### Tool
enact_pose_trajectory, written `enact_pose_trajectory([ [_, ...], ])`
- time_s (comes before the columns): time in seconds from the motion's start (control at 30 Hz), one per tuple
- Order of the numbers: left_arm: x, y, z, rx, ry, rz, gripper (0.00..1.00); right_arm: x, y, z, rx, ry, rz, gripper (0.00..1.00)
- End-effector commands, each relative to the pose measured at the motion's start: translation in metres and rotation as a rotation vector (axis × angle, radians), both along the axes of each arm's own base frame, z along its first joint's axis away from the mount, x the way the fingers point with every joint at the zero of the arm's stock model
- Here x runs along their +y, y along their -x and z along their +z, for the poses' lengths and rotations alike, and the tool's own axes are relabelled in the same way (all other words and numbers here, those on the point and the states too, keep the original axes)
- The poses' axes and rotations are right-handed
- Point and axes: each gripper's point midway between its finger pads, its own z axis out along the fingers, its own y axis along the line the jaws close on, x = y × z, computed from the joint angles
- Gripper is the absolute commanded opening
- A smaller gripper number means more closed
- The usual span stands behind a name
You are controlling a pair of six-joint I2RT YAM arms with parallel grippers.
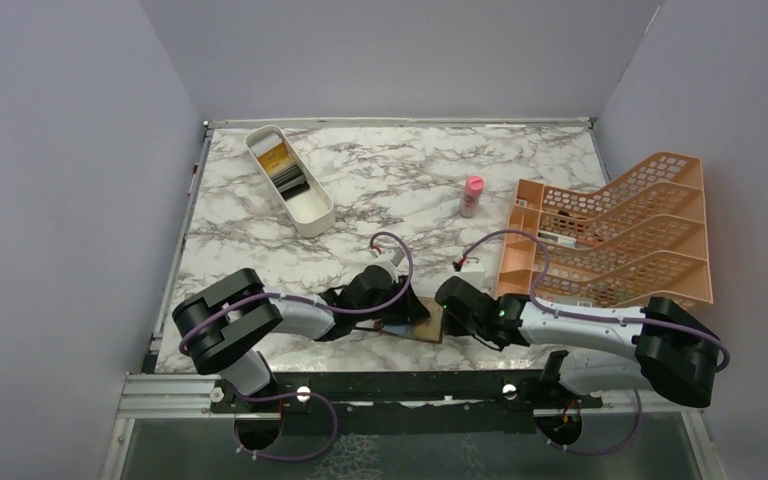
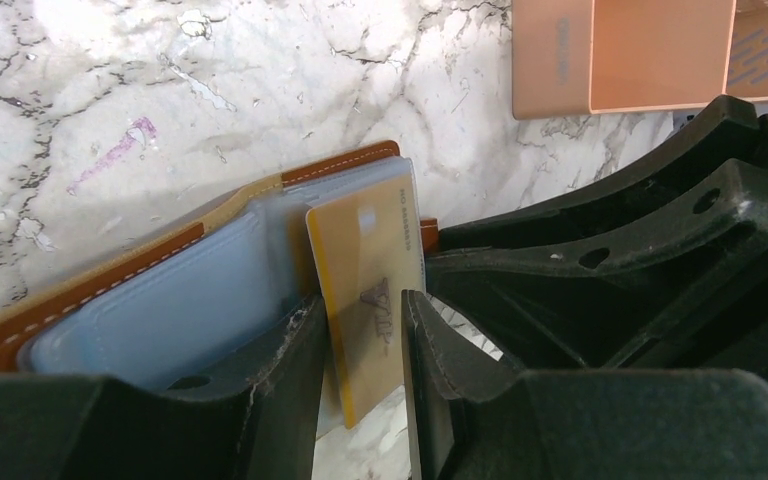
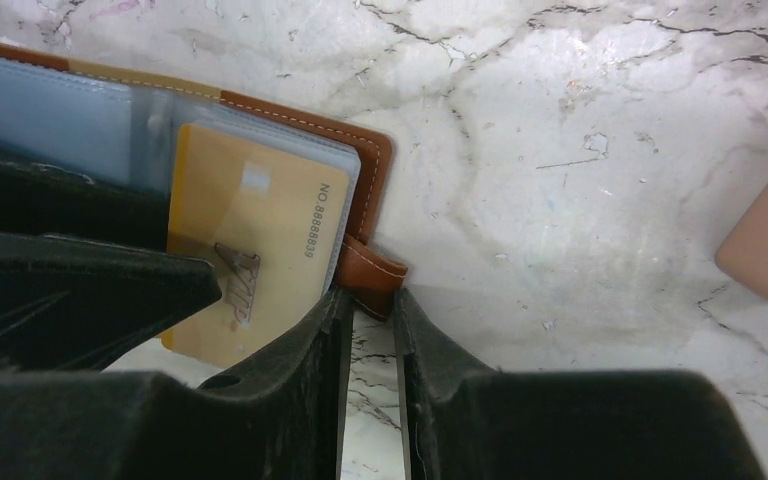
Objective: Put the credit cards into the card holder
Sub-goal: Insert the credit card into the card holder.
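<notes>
The card holder (image 1: 428,324) is a brown wallet lying open at the table's near edge, with its blue-grey sleeves showing in the left wrist view (image 2: 160,300). A yellow-gold credit card (image 2: 365,290) stands part way into a sleeve. My left gripper (image 2: 365,345) is part open around its free end. The card also shows in the right wrist view (image 3: 250,240). My right gripper (image 3: 370,300) is shut on the wallet's brown strap (image 3: 375,272) at the fingertips. In the top view the left gripper (image 1: 407,306) and the right gripper (image 1: 447,308) meet over the wallet. More yellow and dark cards (image 1: 285,168) lie in the tray.
A white oblong tray (image 1: 310,212) stands at the back left. A pink-capped bottle (image 1: 471,196) stands mid-table. An orange lattice rack (image 1: 620,235) fills the right side, close to the right arm, and its corner shows in the left wrist view (image 2: 620,55).
</notes>
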Motion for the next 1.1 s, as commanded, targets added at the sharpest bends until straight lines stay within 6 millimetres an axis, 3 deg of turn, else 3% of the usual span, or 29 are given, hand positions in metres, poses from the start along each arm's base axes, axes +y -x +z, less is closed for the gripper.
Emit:
enact_pose_trajectory([
  [0.0,-0.012,0.005,0.012,0.001,0.045,-0.016,0.35,-0.006,-0.006,0.003,-0.028,0.003,-0.021,0.27],
  [0.33,-0.006,-0.003,0.021,-0.001,0.008,-0.002,0.37,-0.006,0.005,0.034,-0.001,-0.088,-0.051,0.29],
  [0.63,0.015,-0.018,0.037,-0.056,-0.097,0.024,0.39,0.037,0.008,0.057,0.027,-0.253,0.059,0.28],
  [0.8,0.028,-0.018,0.035,-0.045,-0.122,0.039,0.38,0.046,0.001,0.055,0.028,-0.237,0.049,0.27],
  [0.93,0.049,-0.025,0.027,-0.047,-0.183,0.08,0.38,0.053,-0.002,0.045,0.036,-0.226,0.061,0.26],
  [1.07,0.07,-0.035,0.021,-0.039,-0.223,0.108,0.34,0.049,-0.002,0.022,0.059,-0.158,0.057,0.25],
])
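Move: The credit card lies in the card holder's right pocket, its middle about 2 cm back from the left hand, 1 cm to its right and 2 cm below. The empty blue pocket is some 6 cm to the left of that hand and 2 cm back. For the right hand, the card lies roughly 4 cm to the left, 1 cm ahead and 1 cm below, while the holder's brown strap is directly under its fingertips. The right fingertips come free of the strap, rise about 4 cm, then swing some 5 cm left over the card and sink again by over 1 cm, the wrist tilting about 10 degrees. The left fingers lift off the card's yellow edge by nearly 4 cm, then draw away left and slightly forward, about 4 cm, over the fold and blue pocket. Neither gripper opens or closes. ##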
